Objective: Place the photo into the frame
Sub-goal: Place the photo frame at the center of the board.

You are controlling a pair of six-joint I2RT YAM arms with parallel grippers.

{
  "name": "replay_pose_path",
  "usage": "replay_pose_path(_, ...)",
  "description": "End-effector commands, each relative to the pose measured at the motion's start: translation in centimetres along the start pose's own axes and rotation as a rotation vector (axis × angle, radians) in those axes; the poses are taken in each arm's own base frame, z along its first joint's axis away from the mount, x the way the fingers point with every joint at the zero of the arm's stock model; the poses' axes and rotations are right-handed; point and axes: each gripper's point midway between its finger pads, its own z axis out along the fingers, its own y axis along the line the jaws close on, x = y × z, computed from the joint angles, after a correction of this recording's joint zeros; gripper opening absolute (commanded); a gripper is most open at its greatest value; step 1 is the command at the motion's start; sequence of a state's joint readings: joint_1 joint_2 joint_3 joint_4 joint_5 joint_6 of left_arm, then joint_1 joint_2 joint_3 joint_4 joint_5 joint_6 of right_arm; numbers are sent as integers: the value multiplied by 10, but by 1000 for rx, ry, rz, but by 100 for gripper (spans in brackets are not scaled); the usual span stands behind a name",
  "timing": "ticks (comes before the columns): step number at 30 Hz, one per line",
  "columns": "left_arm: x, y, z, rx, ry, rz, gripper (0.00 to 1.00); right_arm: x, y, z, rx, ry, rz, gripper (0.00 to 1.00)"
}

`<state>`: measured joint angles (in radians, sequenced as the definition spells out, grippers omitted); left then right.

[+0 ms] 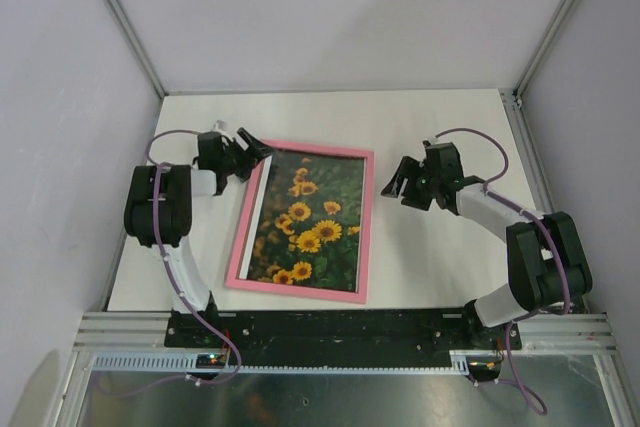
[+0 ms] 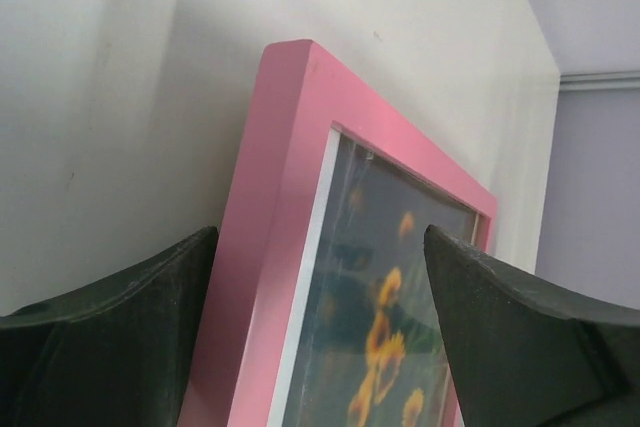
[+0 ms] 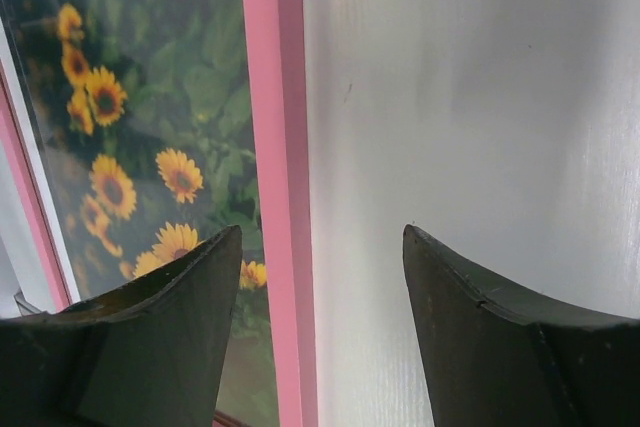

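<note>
The pink frame (image 1: 366,227) lies flat, front up, in the middle of the white table, with the sunflower photo (image 1: 308,217) showing inside it behind a narrow white border. My left gripper (image 1: 255,152) is open at the frame's far left corner. In the left wrist view its gripper (image 2: 322,237) has one finger outside the pink rail (image 2: 280,197) and the other over the photo (image 2: 390,297). My right gripper (image 1: 392,182) is open just right of the frame's far right side. In the right wrist view that gripper (image 3: 323,232) spans the pink rail (image 3: 270,147) and bare table, with the photo (image 3: 150,127) at left.
The white tabletop (image 1: 430,257) is closed in by pale walls with metal corner posts (image 1: 125,22) at the back. A metal rail (image 1: 340,332) with both arm bases runs along the near edge.
</note>
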<state>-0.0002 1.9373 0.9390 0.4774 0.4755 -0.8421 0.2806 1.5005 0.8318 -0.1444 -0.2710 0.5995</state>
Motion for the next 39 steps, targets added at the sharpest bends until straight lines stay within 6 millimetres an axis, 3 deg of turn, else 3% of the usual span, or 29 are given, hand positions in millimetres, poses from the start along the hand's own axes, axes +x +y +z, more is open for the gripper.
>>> replay_pose_path(1,-25,-1,-8,-112,-62,117,90,1,4,3,-11,-8,-18,70)
replay_pose_path(5,-44,30,-31,-395,-107,160,90,3,5,3,0,-10,-27,70)
replay_pose_path(10,-59,54,-85,-679,-197,201,86,11,6,5,36,-8,-52,70)
replay_pose_path(14,-45,71,-126,-823,-209,176,65,19,4,6,76,-7,-69,66)
replay_pose_path(17,-20,89,-143,-874,-170,145,43,26,4,9,100,-2,-80,58)
replay_pose_path(21,15,112,-149,-914,-91,91,16,37,4,16,127,14,-97,44)
replay_pose_path(25,38,123,-150,-926,-34,59,3,50,-2,24,176,33,-112,28)
replay_pose_path(31,59,118,-138,-909,15,61,0,59,-10,38,203,56,-109,8)
replay_pose_path(39,85,89,-114,-828,78,86,0,49,-25,50,205,53,-79,5)
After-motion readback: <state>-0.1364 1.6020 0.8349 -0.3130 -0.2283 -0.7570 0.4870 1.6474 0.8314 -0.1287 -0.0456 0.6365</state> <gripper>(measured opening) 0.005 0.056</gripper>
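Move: My left hand hangs open across the photo frame's left bar near its far left corner, which is some 3 cm ahead and 4 cm below. The middle of that bar lies about 16 cm back, 5 cm left and 4 cm down. From my right hand, the middle of the frame's right bar is roughly 5 cm left, 8 cm back and 6 cm down; the far right corner stands about 11 cm ahead and 4 cm left. I swing my left hand off the frame about 12 cm left and back some 14 cm, tipping the fingers down and shutting them, sink low over the board outside the left bar, then come 4–5 cm back right towards it. My right hand shuts too, sinking about 6 cm while easing left and a little back to just outside the right bar. ##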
